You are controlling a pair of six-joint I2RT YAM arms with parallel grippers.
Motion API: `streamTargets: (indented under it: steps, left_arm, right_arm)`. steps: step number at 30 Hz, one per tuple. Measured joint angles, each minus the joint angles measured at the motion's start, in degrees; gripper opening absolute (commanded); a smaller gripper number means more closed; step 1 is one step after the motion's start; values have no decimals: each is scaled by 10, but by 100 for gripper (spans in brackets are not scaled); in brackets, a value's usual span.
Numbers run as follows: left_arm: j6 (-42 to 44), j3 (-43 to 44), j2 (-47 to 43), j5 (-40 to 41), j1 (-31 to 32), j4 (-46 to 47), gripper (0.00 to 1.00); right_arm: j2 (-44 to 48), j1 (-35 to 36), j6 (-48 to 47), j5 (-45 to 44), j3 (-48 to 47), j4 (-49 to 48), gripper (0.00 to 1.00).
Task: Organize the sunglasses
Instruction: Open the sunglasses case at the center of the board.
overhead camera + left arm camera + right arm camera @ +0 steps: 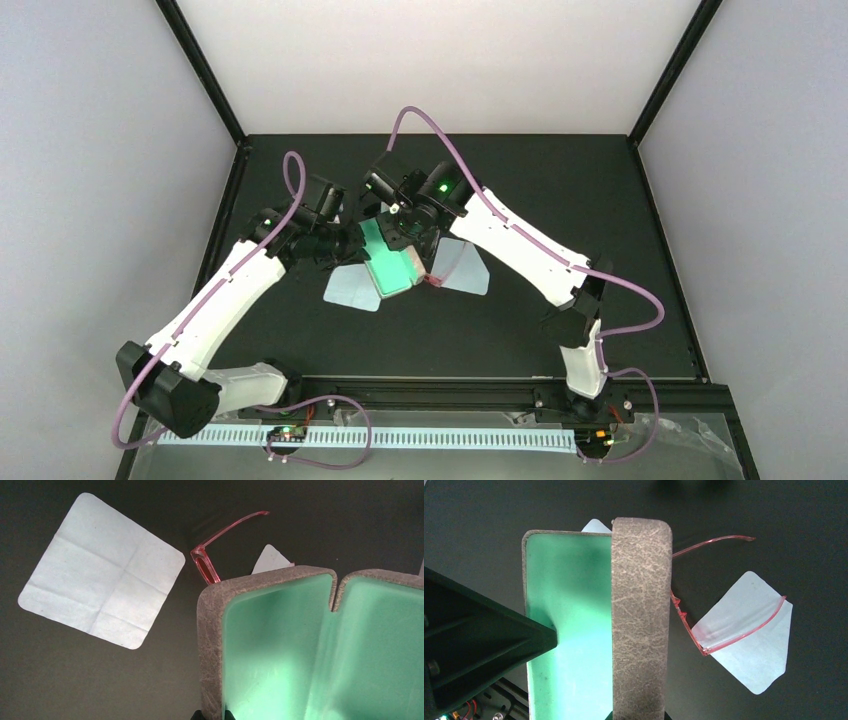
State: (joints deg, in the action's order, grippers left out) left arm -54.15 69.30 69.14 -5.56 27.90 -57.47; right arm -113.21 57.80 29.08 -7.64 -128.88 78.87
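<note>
The sunglasses [724, 627], thin red-pink frame with red-tinted lenses, lie unfolded on the black table just right of an open glasses case [392, 262]. One red arm [227, 530] sticks out behind the case. The case is grey outside [641, 605] and green inside [280, 650]. My left gripper [212, 716] is shut, pinching the case's left wall. My right gripper [639, 716] is shut across the grey upright flap. In the top view both grippers meet at the case, left [345, 243] and right [405, 235]. The case has nothing inside.
A white cleaning cloth [102, 570] lies flat left of the case. A second white cloth [749, 640] lies to the right, partly under one of the sunglasses' arms. The left arm's black body [474, 645] crowds the right wrist view.
</note>
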Motion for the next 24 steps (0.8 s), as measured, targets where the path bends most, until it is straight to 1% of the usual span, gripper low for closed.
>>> streamTargets:
  steps: [2, 6, 9, 12, 17, 20, 24]
  left_arm:
    - [0, 0, 0, -1, 0, 3, 14]
    - [3, -1, -6, -11, 1, 15, 29]
    - [10, -5, -13, -12, 1, 22, 39]
    - [17, -14, -26, -10, 1, 27, 54]
    - [32, -20, -54, 3, 0, 29, 80]
    - [44, -30, -83, 25, -1, 31, 89]
    - [79, -54, -129, 64, -3, 30, 98]
  right_arm:
    - [0, 0, 0, -4, 1, 0, 10]
    - [0, 0, 0, -13, 8, 0, 5]
    - [2, 0, -1, -19, 26, -3, 3]
    - [5, 0, -1, -28, 49, -5, 1]
    - [15, -4, -7, -45, 87, -11, 1]
    - [36, -15, -16, -49, 122, -26, 1]
    - [70, -44, -39, -52, 164, -46, 1]
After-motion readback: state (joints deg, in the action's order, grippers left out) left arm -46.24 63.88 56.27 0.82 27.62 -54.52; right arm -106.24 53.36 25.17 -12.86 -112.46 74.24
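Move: The sunglasses case already hangs open between the hands. Its middle lies about 7 cm to the right of the left gripper and 2 cm back, nearly level in height; from the right gripper it is some 2 cm left, 2 cm back and 4 cm lower. On the board about 26 cm below the right hand, the pink glasses lie roughly 3 cm ahead and 3 cm right, the right cloth 3 cm ahead and 12 cm right, the left cloth 1 cm back and 12 cm left. Open the left gripper wide to let go of the case's left rim, then lift it clear, up and left about 3 cm each, tilting the fingers some 15 degrees outward ahead. Keep the right fingers pinched on the case wall: lower it first by about 3.5 cm, then swing it right nearly 6 cm and slightly forward, away from the left gripper. ##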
